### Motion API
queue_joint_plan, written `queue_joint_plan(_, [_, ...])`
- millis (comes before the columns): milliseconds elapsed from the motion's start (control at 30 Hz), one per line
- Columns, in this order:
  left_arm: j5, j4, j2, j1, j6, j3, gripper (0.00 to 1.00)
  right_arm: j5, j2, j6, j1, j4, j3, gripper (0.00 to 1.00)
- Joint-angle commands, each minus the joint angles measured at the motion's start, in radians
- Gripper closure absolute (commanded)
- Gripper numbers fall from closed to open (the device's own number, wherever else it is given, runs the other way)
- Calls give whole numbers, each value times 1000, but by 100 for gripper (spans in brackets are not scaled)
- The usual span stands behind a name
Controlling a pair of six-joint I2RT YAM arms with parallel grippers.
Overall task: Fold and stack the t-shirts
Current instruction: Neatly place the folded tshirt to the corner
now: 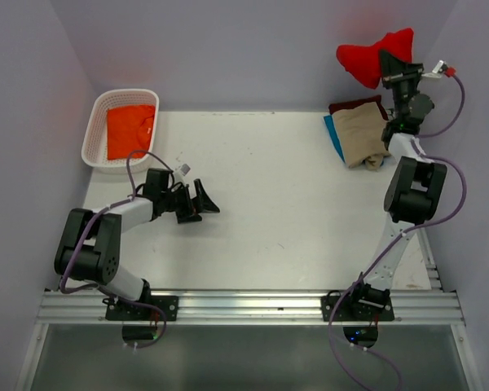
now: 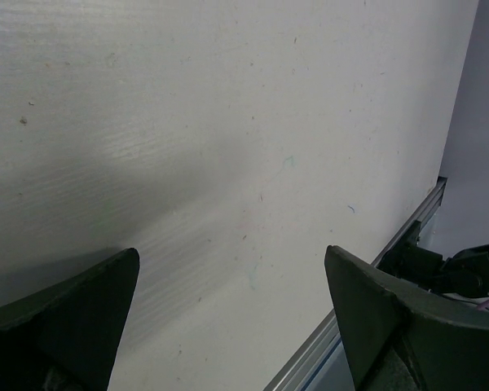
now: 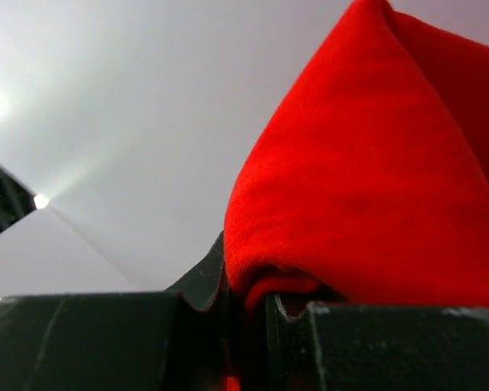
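Observation:
My right gripper [image 1: 389,63] is raised high at the back right, shut on a bunched bright red t-shirt [image 1: 373,55]; in the right wrist view the red cloth [image 3: 375,179] is pinched between the jaws [image 3: 246,305]. Below it on the table lies a stack with a beige t-shirt [image 1: 361,134] on top, a maroon one [image 1: 350,105] and a blue one [image 1: 333,134] showing at its edges. An orange t-shirt [image 1: 130,130] lies in the white basket [image 1: 96,122] at the back left. My left gripper [image 1: 202,201] hovers open over bare table, fingers [image 2: 73,318] wide apart with nothing between them.
The white tabletop [image 1: 261,204] spans the middle. An aluminium rail [image 1: 253,305] runs along the near edge and also shows in the left wrist view [image 2: 375,277]. Purple-grey walls close in the back and sides.

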Motion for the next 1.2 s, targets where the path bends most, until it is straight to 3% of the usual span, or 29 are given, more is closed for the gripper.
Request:
queue_joint_plan(0, [31, 73, 18, 7, -5, 24, 0, 38, 15, -98, 21, -10, -189, 100])
queue_joint_plan(167, [60, 101, 35, 7, -18, -11, 0, 162, -64, -250, 37, -43, -600, 100])
queue_joint_plan(367, [62, 99, -9, 9, -18, -19, 0, 167, -134, -268, 41, -19, -762, 100])
queue_joint_plan(600, [59, 96, -23, 9, -19, -28, 0, 132, -244, -204, 44, -51, -580, 100])
queue_joint_plan(733, [62, 98, -12, 9, -19, -19, 0, 122, -177, -127, 45, 1, -347, 100])
queue_joint_plan(900, [65, 73, -23, 9, -13, -7, 0, 216, -39, -106, 44, -138, -41, 100])
queue_joint_plan(1033, [56, 6, -48, 9, 14, 19, 0, 320, 10, -187, 57, -210, -20, 100])
queue_joint_plan(1167, [50, -19, -60, 9, 27, 19, 0, 369, 37, -210, 57, -218, -145, 100])
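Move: The right hand, fingers already shut on the red t-shirt, is high beyond the corner stack; the beige t-shirt on top lies about 39 cm below it, 7 cm back and 4 cm to its right. The blue t-shirt's edge shows about 7 cm back and 6 cm left of the hand, the maroon t-shirt's about 2 cm ahead and 2 cm right. From the idle left hand the beige t-shirt is some 26 cm ahead, 52 cm right and slightly below. The right hand swings its red t-shirt about 34 cm down towards the stack, back up, then slightly down. ##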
